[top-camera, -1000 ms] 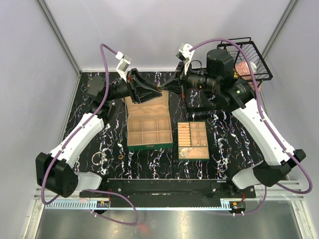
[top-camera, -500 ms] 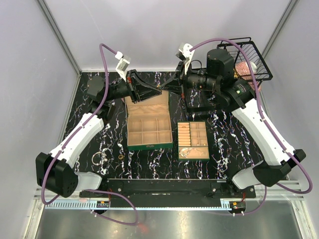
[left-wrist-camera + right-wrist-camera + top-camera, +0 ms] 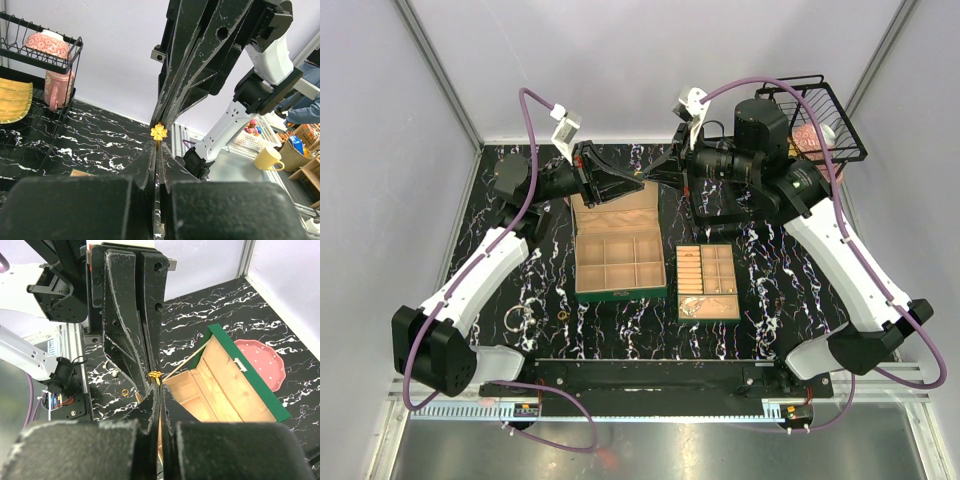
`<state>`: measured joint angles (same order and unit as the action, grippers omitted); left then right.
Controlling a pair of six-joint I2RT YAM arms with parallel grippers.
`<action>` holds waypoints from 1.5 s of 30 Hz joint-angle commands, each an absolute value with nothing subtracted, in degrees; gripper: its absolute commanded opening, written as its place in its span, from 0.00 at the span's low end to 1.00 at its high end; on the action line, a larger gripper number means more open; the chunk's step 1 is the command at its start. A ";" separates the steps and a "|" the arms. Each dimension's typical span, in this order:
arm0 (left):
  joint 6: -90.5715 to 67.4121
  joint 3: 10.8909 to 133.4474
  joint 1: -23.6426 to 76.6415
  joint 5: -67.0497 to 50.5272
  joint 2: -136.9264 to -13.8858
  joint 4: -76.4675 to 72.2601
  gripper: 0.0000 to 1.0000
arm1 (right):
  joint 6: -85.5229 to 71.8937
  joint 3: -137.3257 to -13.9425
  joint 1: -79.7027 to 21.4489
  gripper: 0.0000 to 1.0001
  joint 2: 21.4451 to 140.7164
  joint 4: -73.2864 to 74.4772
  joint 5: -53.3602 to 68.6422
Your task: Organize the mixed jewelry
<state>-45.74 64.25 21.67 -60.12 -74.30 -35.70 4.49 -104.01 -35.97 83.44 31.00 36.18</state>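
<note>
A tiny gold clover-shaped piece [image 3: 159, 132] of the mixed jewelry hangs in the air over the raised lid of the green box [image 3: 620, 294]. My left gripper [image 3: 158, 143] is shut on its stem. My right gripper [image 3: 159, 388] is shut on the same gold piece [image 3: 155, 375] from the opposite side. In the top view the two sets of tips meet at the left gripper [image 3: 640, 182] and the right gripper [image 3: 654, 178]. A gold ring [image 3: 564, 314] and a silvery hoop with chain [image 3: 517, 320] lie on the table at the near left.
A small tan divided tray [image 3: 708, 282] sits right of the green box. A black wire rack [image 3: 817, 118] at the back right holds a pink mug [image 3: 57, 87] and bowl [image 3: 47, 45]. A pink dotted plate [image 3: 261, 360] lies behind the box lid.
My left gripper's jaws have closed from partly open onto the gold clover piece. Neither arm has visibly moved.
</note>
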 commanded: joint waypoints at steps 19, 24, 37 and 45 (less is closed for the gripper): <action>-13.91 75.13 22.15 -62.32 -74.53 1.99 0.00 | 7.56 -102.74 -36.12 0.45 80.25 32.52 37.44; 5.04 84.96 22.15 -62.57 -77.68 26.47 0.00 | 10.89 -102.66 -36.21 0.48 78.84 35.59 36.91; 29.53 97.21 25.57 -58.89 -81.56 59.32 0.00 | 15.82 -101.43 -36.21 0.52 79.89 40.43 40.51; 30.32 98.08 27.16 -57.13 -81.65 60.91 0.00 | 15.91 -99.32 -37.09 0.53 81.74 40.34 42.71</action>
<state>27.66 94.91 26.81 -58.15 -82.13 59.83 15.20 -100.31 -36.07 80.99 40.29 40.29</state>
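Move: The gold flower piece is pinched between both grippers' tips, about 1 cm to the left gripper's right and 1 cm to the right gripper's left. From the left gripper the small tray lies some 16 cm to the right, 3 cm ahead and 40 cm below; the open jewelry box is about 6 cm ahead, 5 cm left; a loose gold ring is 18 cm left, 5 cm back. From the right gripper the small tray is 15 cm right, 3 cm ahead. Hold both grippers still briefly, keep the left one shut on the flower piece and open the right about halfway to let go. Then lower the left gripper about 9 cm towards the tray, drawing it back some 4 cm in the later part and tipping its fingers down about 35 degrees. Ease the open right gripper back and a little right, then down about 4 cm. ##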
